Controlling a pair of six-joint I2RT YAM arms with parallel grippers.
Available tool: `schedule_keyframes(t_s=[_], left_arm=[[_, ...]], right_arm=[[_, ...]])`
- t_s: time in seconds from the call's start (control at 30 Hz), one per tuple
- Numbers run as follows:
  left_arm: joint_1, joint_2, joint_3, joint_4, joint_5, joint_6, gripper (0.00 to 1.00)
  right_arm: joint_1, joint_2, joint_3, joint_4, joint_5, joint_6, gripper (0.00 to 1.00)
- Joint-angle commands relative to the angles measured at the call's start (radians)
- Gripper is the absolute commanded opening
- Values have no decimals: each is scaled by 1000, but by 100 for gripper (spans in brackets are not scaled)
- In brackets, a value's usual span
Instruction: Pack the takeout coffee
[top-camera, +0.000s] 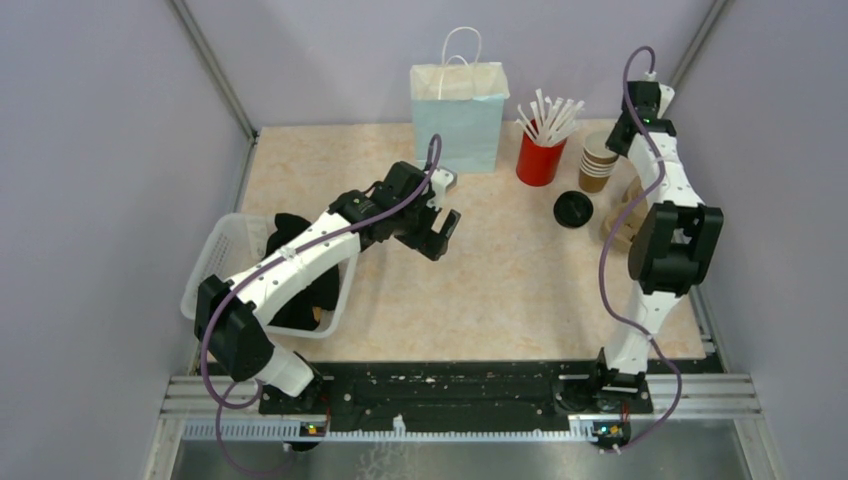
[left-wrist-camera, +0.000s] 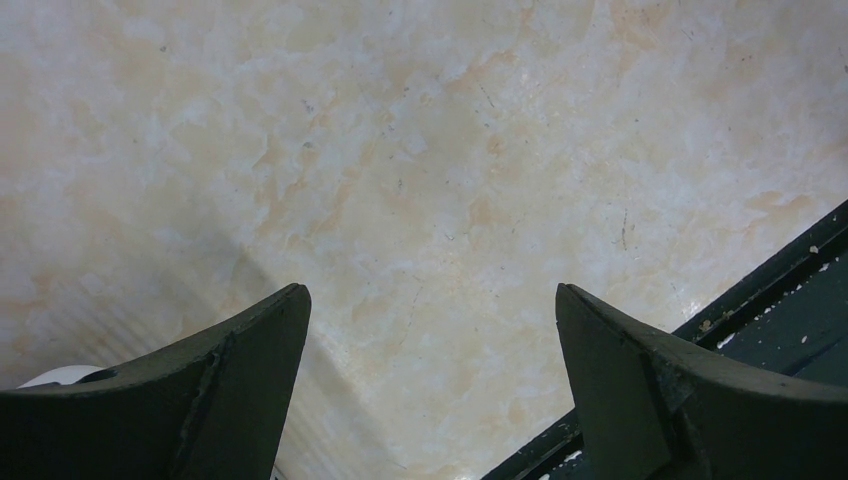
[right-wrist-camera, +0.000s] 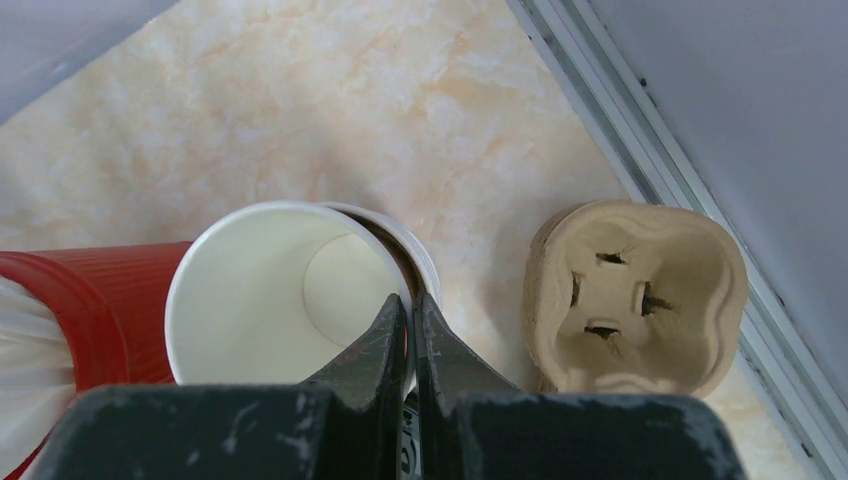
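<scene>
A stack of brown kraft takeout coffee cups (top-camera: 598, 160) stands at the back right. Seen from the right wrist, the top cup (right-wrist-camera: 270, 290) is white inside and has no lid. My right gripper (right-wrist-camera: 412, 300) is shut on its rim, one finger inside and one outside. The rim of another cup (right-wrist-camera: 425, 255) shows just behind it. In the top view the right gripper (top-camera: 612, 140) reaches down onto the stack. A round black lid (top-camera: 573, 209) lies on the table in front of the cups. My left gripper (top-camera: 440, 225) (left-wrist-camera: 430, 300) hangs open over bare table, holding nothing.
A pale blue paper bag (top-camera: 460, 115) stands upright at the back centre. A red cup of white straws (top-camera: 540, 150) (right-wrist-camera: 90, 300) is beside the cups. A pulp cup carrier (right-wrist-camera: 635, 295) (top-camera: 618, 215) sits near the right wall. A white basket (top-camera: 215, 255) stands at the left.
</scene>
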Motion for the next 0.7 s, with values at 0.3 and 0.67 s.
schedule_keyframes(t_s=[0.3,0.67], left_arm=[[3,-35,44,7,1,10,99],[3,-80,83,-18,51,-168,98]], right_arm=[[-14,-167,78,-50,-34,63,0],[72,-441,-109,-123,-146,11,0]])
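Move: The top coffee cup is already pinched by its right-hand rim in the shut right fingers, its middle about 4 cm left, 2 cm ahead and 4 cm below them. The stack stands under it, about 3 cm left, 1 cm ahead and 10 cm down. From this hand the red straw holder is 16 cm left and 2 cm ahead; the cup tray 7 cm right and 8 cm back. From the left hand the top cup lies about 36 cm right and 24 cm ahead. The top cup, still pinched at the rim, is drawn up by the right hand from the stack, slowly at first and then faster, about 12 cm in all, swinging some 5 cm back as it climbs while the wrist tips its fingers about 10 degrees upward. Late on, the open, empty left hand rises about 2.5 cm. ##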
